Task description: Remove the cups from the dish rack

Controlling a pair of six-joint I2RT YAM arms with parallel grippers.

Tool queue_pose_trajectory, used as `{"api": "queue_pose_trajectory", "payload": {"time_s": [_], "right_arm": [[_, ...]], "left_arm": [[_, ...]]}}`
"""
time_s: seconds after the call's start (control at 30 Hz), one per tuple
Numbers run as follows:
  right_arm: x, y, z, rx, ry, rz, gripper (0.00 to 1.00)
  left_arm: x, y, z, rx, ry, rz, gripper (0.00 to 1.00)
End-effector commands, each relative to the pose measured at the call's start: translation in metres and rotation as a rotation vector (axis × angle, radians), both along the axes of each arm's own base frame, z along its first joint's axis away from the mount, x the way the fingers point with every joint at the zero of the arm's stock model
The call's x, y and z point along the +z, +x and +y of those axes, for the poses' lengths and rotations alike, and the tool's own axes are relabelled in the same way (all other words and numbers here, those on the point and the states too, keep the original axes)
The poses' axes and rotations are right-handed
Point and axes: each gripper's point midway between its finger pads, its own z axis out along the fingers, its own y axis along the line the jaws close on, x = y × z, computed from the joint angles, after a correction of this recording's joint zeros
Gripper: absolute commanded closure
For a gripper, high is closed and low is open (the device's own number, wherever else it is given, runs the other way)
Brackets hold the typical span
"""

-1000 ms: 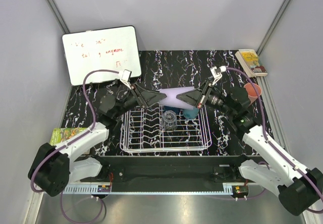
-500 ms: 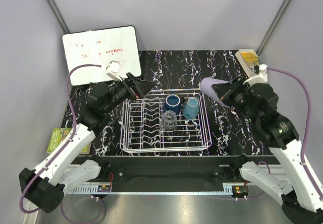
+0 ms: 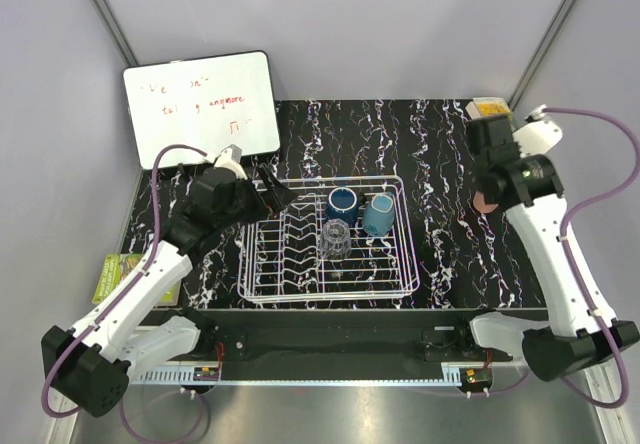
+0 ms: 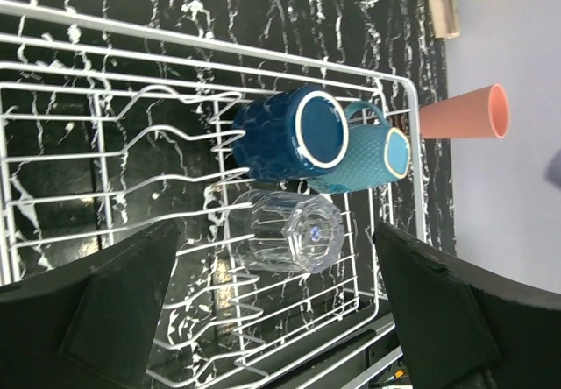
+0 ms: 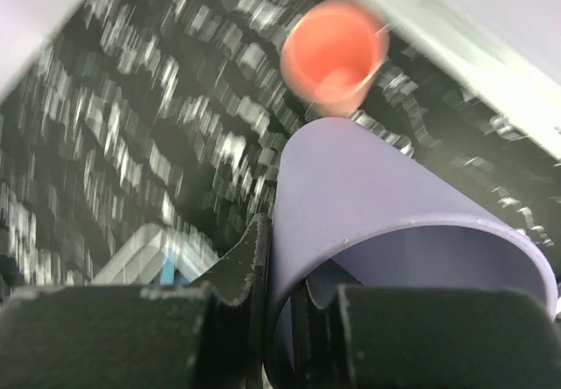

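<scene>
The white wire dish rack (image 3: 300, 286) (image 4: 105, 152) holds a dark blue cup (image 3: 342, 202) (image 4: 289, 135), a teal cup (image 3: 377, 214) (image 4: 372, 157) and a clear glass (image 3: 335, 237) (image 4: 289, 240). My left gripper (image 3: 275, 192) (image 4: 280, 319) is open and empty at the rack's left side, its fingers spread wide before the glass. My right gripper (image 5: 294, 301) is shut on the wall of a lavender cup (image 5: 377, 222), one finger outside and one inside the rim. It hovers over the table on the right, just by the salmon cup (image 5: 333, 52) (image 3: 487, 202) (image 4: 460, 113). From above, the right wrist hides the lavender cup.
A whiteboard (image 3: 200, 104) leans at the back left. A book (image 3: 490, 109) (image 4: 438, 3) lies at the back right corner. A green packet (image 3: 125, 274) sits on the table's front left corner. Grey walls close in both sides.
Both grippers held the lavender cup over the rack. The left one let go, opened and drew back left. The right arm swung the cup rightward to beside the salmon cup.
</scene>
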Motion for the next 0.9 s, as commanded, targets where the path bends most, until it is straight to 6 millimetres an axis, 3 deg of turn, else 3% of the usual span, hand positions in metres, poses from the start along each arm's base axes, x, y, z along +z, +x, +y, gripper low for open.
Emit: {"api": "queue_pose_trajectory", "payload": {"time_s": [0.0, 0.17, 0.33, 0.87], "right_arm": [[0.032, 0.025, -0.048, -0.17, 0.0, -0.067, 1.0], [0.018, 0.075, -0.063, -0.173, 0.102, 0.042, 1.0], [-0.006, 0.1, -0.075, -0.184, 0.148, 0.124, 1.0], [-0.033, 0.117, -0.088, -0.199, 0.154, 0.186, 1.0]], "left_arm": [[0.015, 0.0, 0.005, 0.017, 0.0, -0.033, 0.02], [0.009, -0.002, 0.005, 0.013, 0.013, -0.016, 0.03], [0.006, -0.002, 0.005, 0.005, 0.02, -0.012, 0.03], [-0.014, 0.001, 0.002, -0.011, 0.052, 0.037, 0.03]]}}
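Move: The coral cup, standing on the counter by the right wall, is about 9 cm ahead of the right gripper, some 8 cm to its right and roughly 22 cm below; the purple cup is already in that gripper. The book lies about 22 cm farther out than the coral cup and some 3 cm farther right. The light-blue cup in the rack is about 23 cm left of the right gripper, 2 cm ahead. From the left gripper the coral cup lies some 55 cm right and 10 cm ahead. Carry the purple cup forward and right over the coral cup, about 11 cm out and 8 cm across, rising a little first and then sinking to finish some 4 cm lower. Turn the right wrist about 10 degrees clockwise and tip it down, then hold there, fingers still pinching the cup's wall near its wide rim. Let the open left gripper sink about 2 cm above the rack. ##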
